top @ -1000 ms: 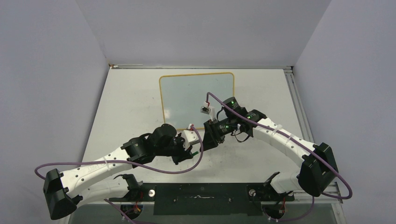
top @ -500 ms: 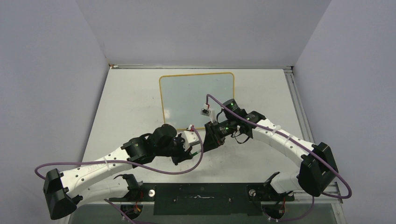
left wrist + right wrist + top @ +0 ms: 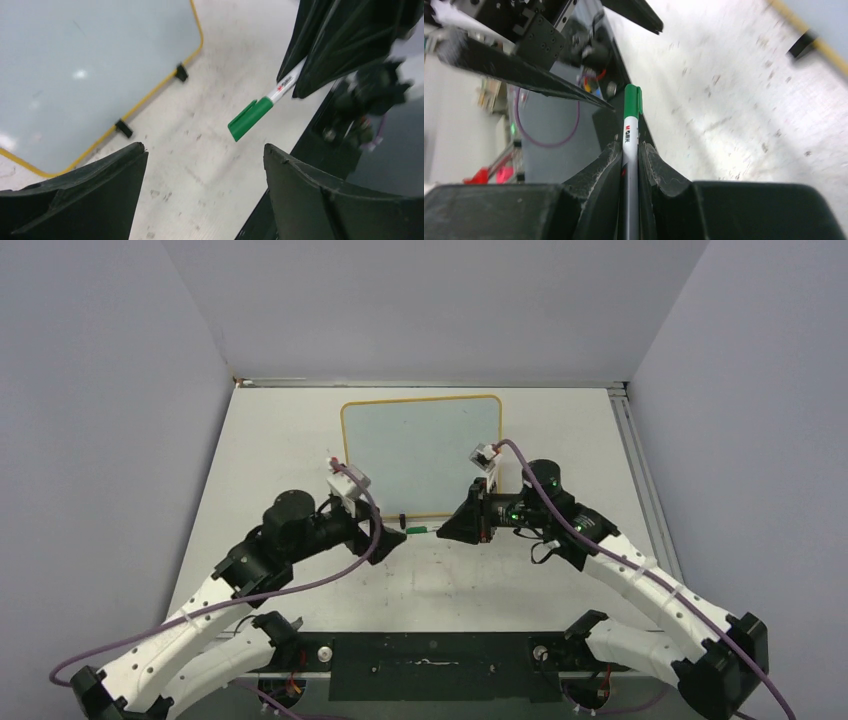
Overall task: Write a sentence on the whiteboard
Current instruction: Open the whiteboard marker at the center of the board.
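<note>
The whiteboard (image 3: 420, 445), white with a thin yellow frame, lies flat at the table's middle back. Its surface looks blank, so the sentence is not in view. My right gripper (image 3: 630, 147) is shut on a marker (image 3: 630, 117) with a white barrel and a green cap, which points left toward the other arm. In the top view the marker (image 3: 420, 530) hangs just in front of the board's near edge, between both grippers. My left gripper (image 3: 204, 147) is open and empty, with the capped end (image 3: 250, 119) a short way beyond its fingertips.
Two black clip feet (image 3: 124, 128) sit on the whiteboard's near frame. A black base plate (image 3: 430, 665) runs along the near edge. A metal rail (image 3: 640, 470) lines the table's right side. Grey walls close in on three sides, and purple cables trail from both wrists.
The left gripper opened and let the marker go, and it rose and moved toward the board. The right gripper closed on the marker. Both wrists turned to face each other near the board's front edge.
</note>
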Controlling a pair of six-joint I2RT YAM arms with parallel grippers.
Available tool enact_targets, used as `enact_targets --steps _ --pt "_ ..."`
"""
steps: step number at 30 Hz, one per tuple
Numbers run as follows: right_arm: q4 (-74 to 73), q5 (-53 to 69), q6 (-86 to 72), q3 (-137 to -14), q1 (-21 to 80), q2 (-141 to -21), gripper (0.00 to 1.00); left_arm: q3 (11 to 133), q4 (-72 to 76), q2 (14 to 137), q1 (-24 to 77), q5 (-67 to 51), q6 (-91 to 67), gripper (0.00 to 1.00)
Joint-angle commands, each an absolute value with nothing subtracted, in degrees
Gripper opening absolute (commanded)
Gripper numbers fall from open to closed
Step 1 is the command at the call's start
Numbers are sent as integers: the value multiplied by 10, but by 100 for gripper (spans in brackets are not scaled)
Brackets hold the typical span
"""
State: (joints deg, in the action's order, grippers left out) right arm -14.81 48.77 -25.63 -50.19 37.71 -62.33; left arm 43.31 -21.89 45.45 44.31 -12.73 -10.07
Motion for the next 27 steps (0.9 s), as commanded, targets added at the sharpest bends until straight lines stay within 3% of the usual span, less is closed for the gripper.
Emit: enact_targets --steps 1,6,12,21,27 --pt "86 392 -361 -430 375 -531 5 406 9 392 403 -148 -288 85" --pt "228 346 -431 -387 386 -494 5 357 162 395 401 -99 -450 85" --pt "282 343 -432 -388 399 -501 5 341 265 443 399 -135 -553 83" --pt "284 352 -422 -384 407 -502 5 303 412 479 400 -136 -644 62" --pt "278 353 -416 -384 409 -503 5 308 421 492 401 -140 -656 49"
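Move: The left hand, open, has the green cap of the whiteboard marker about 6 cm to its right, 2 cm nearer the base and level in height. The whiteboard's centre lies roughly 28 cm ahead, 7 cm right and 20 cm below that hand; the black clip on its near edge is some 11 cm ahead, 3 cm right, equally low. From the right hand, which grips the marker, the cap is about 7 cm left and 2 cm lower. Upward go both hands: the left rises about 13 cm, easing right and a little forward as its wrist rolls nearly 60 degrees, fingers swinging from slightly down to slightly up, and they half close around the cap end. The right keeps its grip on the marker, lifts it some 9 cm, tilting the cap end up, then all but stops. ##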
